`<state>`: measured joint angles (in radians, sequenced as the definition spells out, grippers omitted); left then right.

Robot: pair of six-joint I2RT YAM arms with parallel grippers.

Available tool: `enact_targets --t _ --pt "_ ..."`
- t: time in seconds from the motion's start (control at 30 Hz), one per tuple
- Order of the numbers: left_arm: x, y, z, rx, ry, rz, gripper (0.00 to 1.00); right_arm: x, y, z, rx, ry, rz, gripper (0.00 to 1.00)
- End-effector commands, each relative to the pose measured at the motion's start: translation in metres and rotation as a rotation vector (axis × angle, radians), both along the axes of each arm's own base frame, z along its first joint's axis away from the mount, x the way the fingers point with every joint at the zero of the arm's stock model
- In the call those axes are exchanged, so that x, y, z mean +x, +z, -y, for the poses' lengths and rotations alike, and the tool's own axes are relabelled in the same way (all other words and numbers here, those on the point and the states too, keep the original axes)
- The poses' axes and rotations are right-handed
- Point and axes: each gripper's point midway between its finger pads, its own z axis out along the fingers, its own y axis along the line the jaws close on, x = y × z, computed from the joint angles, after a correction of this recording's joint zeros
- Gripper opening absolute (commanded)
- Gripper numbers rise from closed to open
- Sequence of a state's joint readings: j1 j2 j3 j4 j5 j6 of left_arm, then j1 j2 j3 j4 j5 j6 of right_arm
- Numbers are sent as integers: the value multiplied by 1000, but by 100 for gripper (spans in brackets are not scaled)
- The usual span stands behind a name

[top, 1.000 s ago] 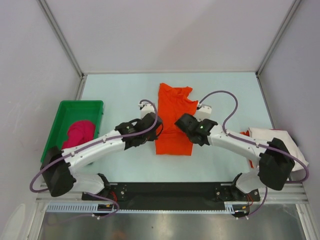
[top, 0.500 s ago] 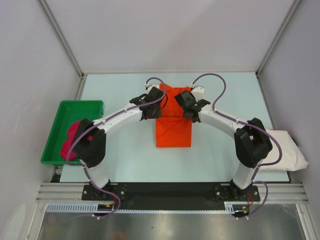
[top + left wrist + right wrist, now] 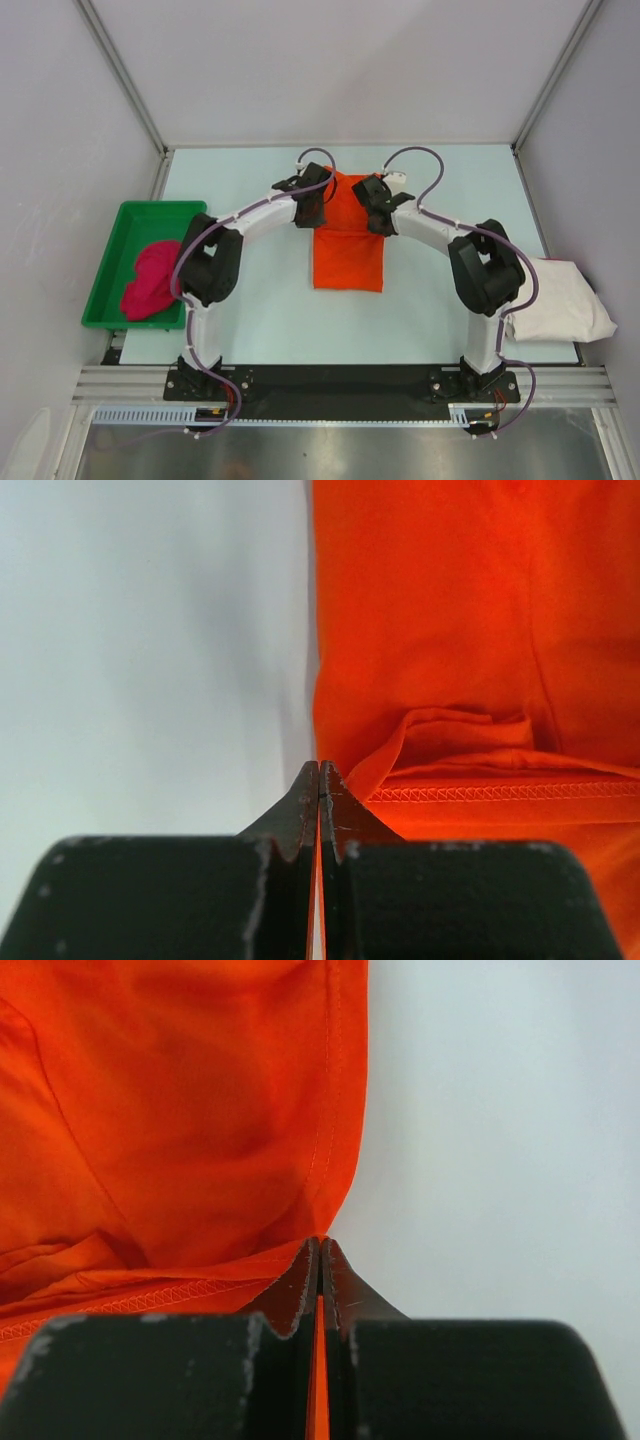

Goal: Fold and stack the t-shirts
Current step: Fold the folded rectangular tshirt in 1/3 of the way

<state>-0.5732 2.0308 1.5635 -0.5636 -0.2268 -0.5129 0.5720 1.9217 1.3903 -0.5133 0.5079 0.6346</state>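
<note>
A bright orange t-shirt lies folded lengthwise in the middle of the table. My left gripper is over its far left edge and my right gripper over its far right edge. The left gripper is shut, with a thin strip of the orange t-shirt pinched between its jaws. In the same way, the right gripper is shut on the edge of the orange t-shirt. A magenta-pink t-shirt sits bunched in the green tray. An off-white t-shirt lies at the right edge.
The green plastic tray stands at the left side of the table. Both arms arch over the table from their bases at the near edge. Grey walls close the table at the back and on both sides.
Both grippers have travelled away from the bases and are about midway along the orange t-shirt, still shut on cloth. The shirt's near edge now lies a little farther from the bases.
</note>
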Motion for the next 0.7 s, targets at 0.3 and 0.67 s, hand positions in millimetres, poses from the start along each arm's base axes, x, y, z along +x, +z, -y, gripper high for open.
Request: enact_targets --t 0.3,0.67 --pt "34 14 15 -46 -6 28 0 15 -19 13 13 -27 -10 0" --pt "31 117 -6 -161 86 222 44 25 71 -2 54 11 192 70"
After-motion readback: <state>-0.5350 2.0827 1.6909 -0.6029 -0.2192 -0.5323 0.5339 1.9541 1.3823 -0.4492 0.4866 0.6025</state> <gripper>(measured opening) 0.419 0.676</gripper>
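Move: The t-shirt's hem is already folded over, its left and right corners pinched by the two hands. Its spot on the shirt lies about 3 cm ahead, 1 cm right and 1 cm below the left hand; for the right hand, about 1 cm ahead, 1 cm right and 2 cm below. The near fold's middle is some 14 cm back and 7 right of the left hand; the shirt's far end is about 12 ahead and 8 right of it. The hem of the folded t-shirt is drawn snug and laid down: the left hand carries its corner about 3 cm forward and 2 cm right with a slight lift, dips, then edges back left as its fingers open. The right hand shifts about 1 cm right and forward, sinks some 2 cm and opens wider, letting go of its corner; both start to rise. ##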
